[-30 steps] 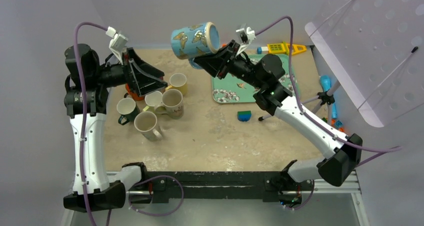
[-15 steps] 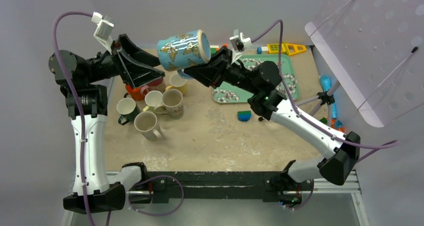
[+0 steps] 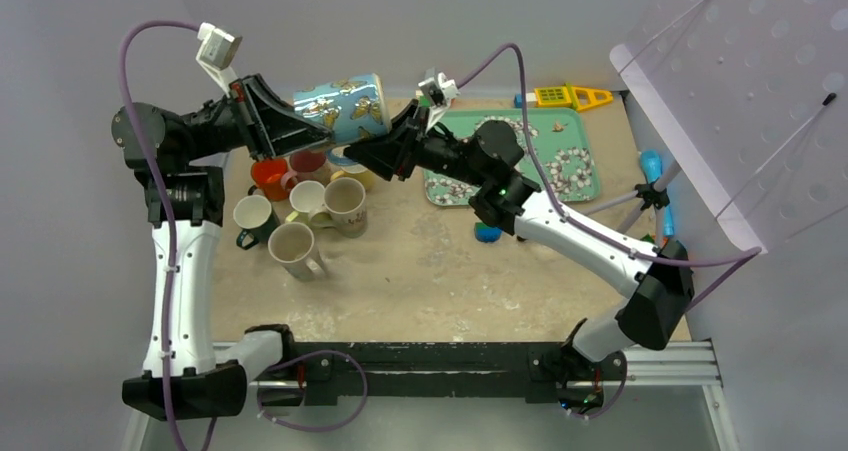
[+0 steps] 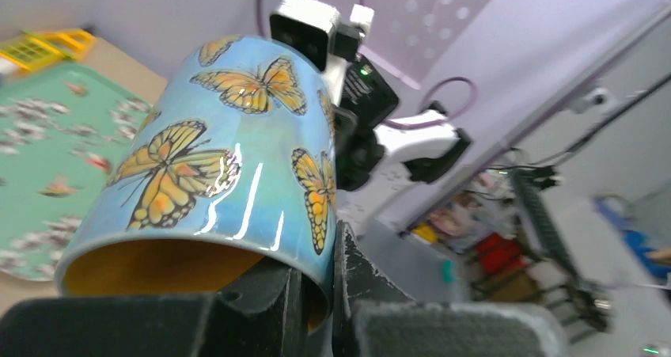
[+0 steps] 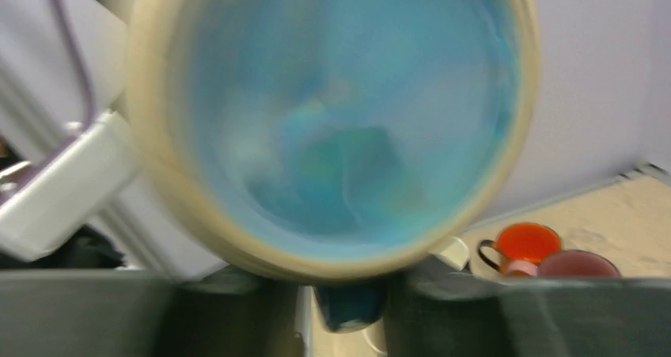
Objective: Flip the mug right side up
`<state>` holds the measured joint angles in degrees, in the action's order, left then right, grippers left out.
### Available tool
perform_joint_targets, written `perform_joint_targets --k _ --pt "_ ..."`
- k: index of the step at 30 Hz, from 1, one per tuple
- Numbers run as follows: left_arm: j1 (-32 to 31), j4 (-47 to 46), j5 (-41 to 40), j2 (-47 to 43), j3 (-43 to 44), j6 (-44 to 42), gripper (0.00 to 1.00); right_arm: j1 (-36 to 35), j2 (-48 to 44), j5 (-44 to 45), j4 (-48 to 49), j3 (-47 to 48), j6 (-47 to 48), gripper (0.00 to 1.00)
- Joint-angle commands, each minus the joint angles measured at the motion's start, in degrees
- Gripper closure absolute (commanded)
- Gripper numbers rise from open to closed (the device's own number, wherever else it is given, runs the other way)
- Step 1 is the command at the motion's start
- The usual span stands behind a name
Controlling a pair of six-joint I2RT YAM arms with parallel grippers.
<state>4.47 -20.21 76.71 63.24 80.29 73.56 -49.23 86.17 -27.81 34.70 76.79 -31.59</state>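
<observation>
The blue butterfly mug (image 3: 340, 109) hangs in the air on its side above the table's far left, mouth towards the left arm. My left gripper (image 3: 300, 126) is shut on its rim. In the left wrist view one finger (image 4: 253, 301) is inside the mug (image 4: 221, 159) and the other (image 4: 372, 286) is outside, with the gripper (image 4: 332, 294) pinching the wall. My right gripper (image 3: 365, 156) holds the mug from the base side. In the right wrist view the mug's blurred base (image 5: 340, 112) fills the frame, and the gripper (image 5: 344, 309) has the dark blue handle (image 5: 348, 301) between its fingers.
Several mugs stand below on the left: an orange one (image 3: 270, 176), cream ones (image 3: 345, 201) (image 3: 293, 246) and a dark-handled one (image 3: 252, 214). A green tray (image 3: 560, 161) lies at the back right, with a blue block (image 3: 487, 233) in front of it. A perforated panel (image 3: 740, 91) is at the right.
The right arm carried the mug leftward and lower. The left gripper rose from over the mug cluster and closed on the mug's rim.
</observation>
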Motion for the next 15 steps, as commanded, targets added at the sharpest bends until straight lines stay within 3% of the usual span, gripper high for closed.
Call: perform_joint_targets --k 1,2,4,9,15 --pt "-0.2 48.3 -6.0 -1.5 10.7 -42.7 1.00 -0.8 -4.9 8.1 -12.9 4.1 9.8 0.36" --pt "-2.2 60.3 -14.2 -1.2 14.7 -60.8 1.00 -0.7 -6.2 12.0 -16.3 3.3 11.3 0.23" --pt "-7.2 73.5 -25.9 -0.7 17.9 -77.9 1.00 -0.3 -9.0 19.5 -21.6 1.0 13.6 0.15" --pt "-13.8 86.4 -38.3 2.0 16.1 -92.3 1.00 2.0 -16.4 36.6 -33.9 -3.6 16.0 0.10" --pt "-32.8 101.0 -51.1 5.2 10.4 -105.8 1.00 4.8 -18.8 57.3 -49.1 -4.4 11.6 0.09"
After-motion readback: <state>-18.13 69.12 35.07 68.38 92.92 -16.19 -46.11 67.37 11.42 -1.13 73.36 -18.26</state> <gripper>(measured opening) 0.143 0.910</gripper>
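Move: Both hands hold the blue butterfly mug on its side, its mouth towards the left hand: its middle is about 3 cm right and 4 ahead of the left hand, and some 5 cm left and 4 ahead of the right. The left hand's goal, a free table patch, lies roughly 50 cm below it and 6 ahead; from that hand, the beige mug stands about 15 ahead, 4 left, and the tall white mug 5 ahead, 15 left. The tray is some 30 cm ahead and 27 right of the right hand. The right fingers open wide and come free of the mug, and that hand backs off right about 14 cm and forward 7, sinking slightly and swinging clockwise towards the tray. The left keeps its pinch on the mug's rim wall and lowers it some 18 cm towards the table beside the other mugs, rolling about 50 degrees so its fingers tip from level to slanting down right. ##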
